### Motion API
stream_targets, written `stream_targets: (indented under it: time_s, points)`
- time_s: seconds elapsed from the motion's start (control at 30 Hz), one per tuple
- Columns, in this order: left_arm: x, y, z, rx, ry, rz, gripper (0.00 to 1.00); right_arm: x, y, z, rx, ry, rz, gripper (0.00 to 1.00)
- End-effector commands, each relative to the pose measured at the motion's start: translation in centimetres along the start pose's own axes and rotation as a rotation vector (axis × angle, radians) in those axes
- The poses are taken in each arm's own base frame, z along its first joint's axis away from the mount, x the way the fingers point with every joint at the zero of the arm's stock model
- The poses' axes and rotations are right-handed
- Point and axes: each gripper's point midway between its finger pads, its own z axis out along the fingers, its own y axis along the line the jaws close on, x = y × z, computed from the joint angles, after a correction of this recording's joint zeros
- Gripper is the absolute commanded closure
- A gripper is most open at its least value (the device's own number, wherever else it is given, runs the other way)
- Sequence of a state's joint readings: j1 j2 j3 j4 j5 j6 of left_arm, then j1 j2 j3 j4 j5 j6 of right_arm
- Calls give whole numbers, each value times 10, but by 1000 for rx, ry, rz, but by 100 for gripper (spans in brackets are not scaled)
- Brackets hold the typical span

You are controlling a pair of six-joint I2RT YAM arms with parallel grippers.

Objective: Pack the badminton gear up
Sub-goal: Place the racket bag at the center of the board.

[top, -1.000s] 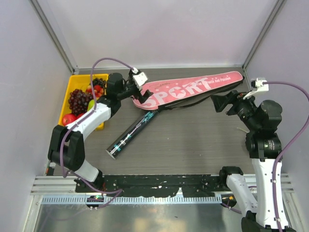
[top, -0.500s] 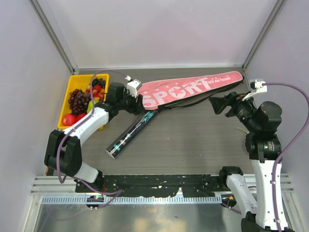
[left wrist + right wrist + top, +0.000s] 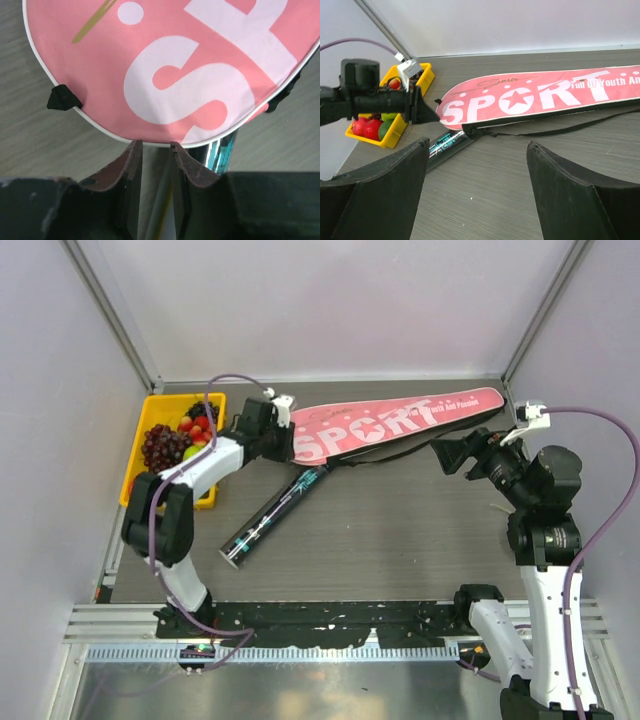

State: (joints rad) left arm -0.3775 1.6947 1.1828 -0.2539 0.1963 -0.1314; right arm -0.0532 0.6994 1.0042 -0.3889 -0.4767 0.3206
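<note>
The pink "SPORT" bag (image 3: 400, 423) lies flat across the back of the table. Its rounded end (image 3: 200, 75) fills the left wrist view. My left gripper (image 3: 288, 430) is at that end. Its fingertips (image 3: 156, 145) reach the bag's white rim with a narrow gap between them, and whether they pinch the rim does not show. A dark tube (image 3: 272, 515) with teal print lies slanting, its upper end under the bag's edge (image 3: 220, 152). My right gripper (image 3: 445, 455) hovers open near the bag's handle end, pointing at the bag (image 3: 545, 95) and tube (image 3: 445, 145). Rackets and shuttlecock are out of view.
A yellow tray (image 3: 135, 455) of fruit sits at the back left, just behind the left arm. A black strap (image 3: 560, 131) trails from the bag across the table. A small black tab (image 3: 61, 97) sticks out of the bag's rim.
My left gripper has come down at the bag's rounded end and its jaws have narrowed from wide open. The right arm has barely moved.
</note>
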Motion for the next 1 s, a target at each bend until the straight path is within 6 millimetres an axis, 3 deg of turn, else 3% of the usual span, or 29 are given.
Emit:
stream_targets:
  time_s: [0.0,0.27,0.4,0.53,0.63,0.7,0.83,0.97]
  points:
    - [-60,8,19,-40,-59,2,67,-21,8,2,-27,-61,-21,18]
    - [-107,29,73,-69,-101,3,66,-9,-17,7,94,4,-16,20]
    - [-129,26,62,-43,-162,21,67,3,-20,5,106,51,-7,20]
    - [-129,30,15,-135,-152,-1,68,16,-23,2,116,94,-7,20]
    - [-114,37,-22,-224,-186,-19,67,20,-19,0,100,102,-5,20]
    - [-102,29,-39,-199,-192,-46,67,21,-17,1,88,105,-4,20]
    - [-52,20,-41,-152,-103,-106,68,27,-16,3,72,120,7,20]
    - [-20,23,-18,-147,-46,-148,70,28,-11,6,46,117,30,19]
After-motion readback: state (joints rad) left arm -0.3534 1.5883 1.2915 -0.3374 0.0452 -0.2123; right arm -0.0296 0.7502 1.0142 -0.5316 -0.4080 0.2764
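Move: The racket bag lies with its wide end right at the left hand's fingertips, its middle about 30 cm to the right, 9 cm ahead and some 5 cm lower. The black tube's middle is roughly 16 cm back, 3 cm left, its far end under the bag's near edge; the yellow fruit box is some 31 cm left, level with the hand. From the idle right hand, the bag's middle is about 23 cm ahead, 7 cm left and 30 cm below. The racket bag's wide end is pushed forward with the tips of the left hand's partly shut, empty fingers, in a quick, nearly level thrust of some 12 cm, slightly rightward. The hand then draws back about 10 cm, going up and left, clear of the bag. The right hand, still open, sinks 4 cm and tips down about 10 degrees. ##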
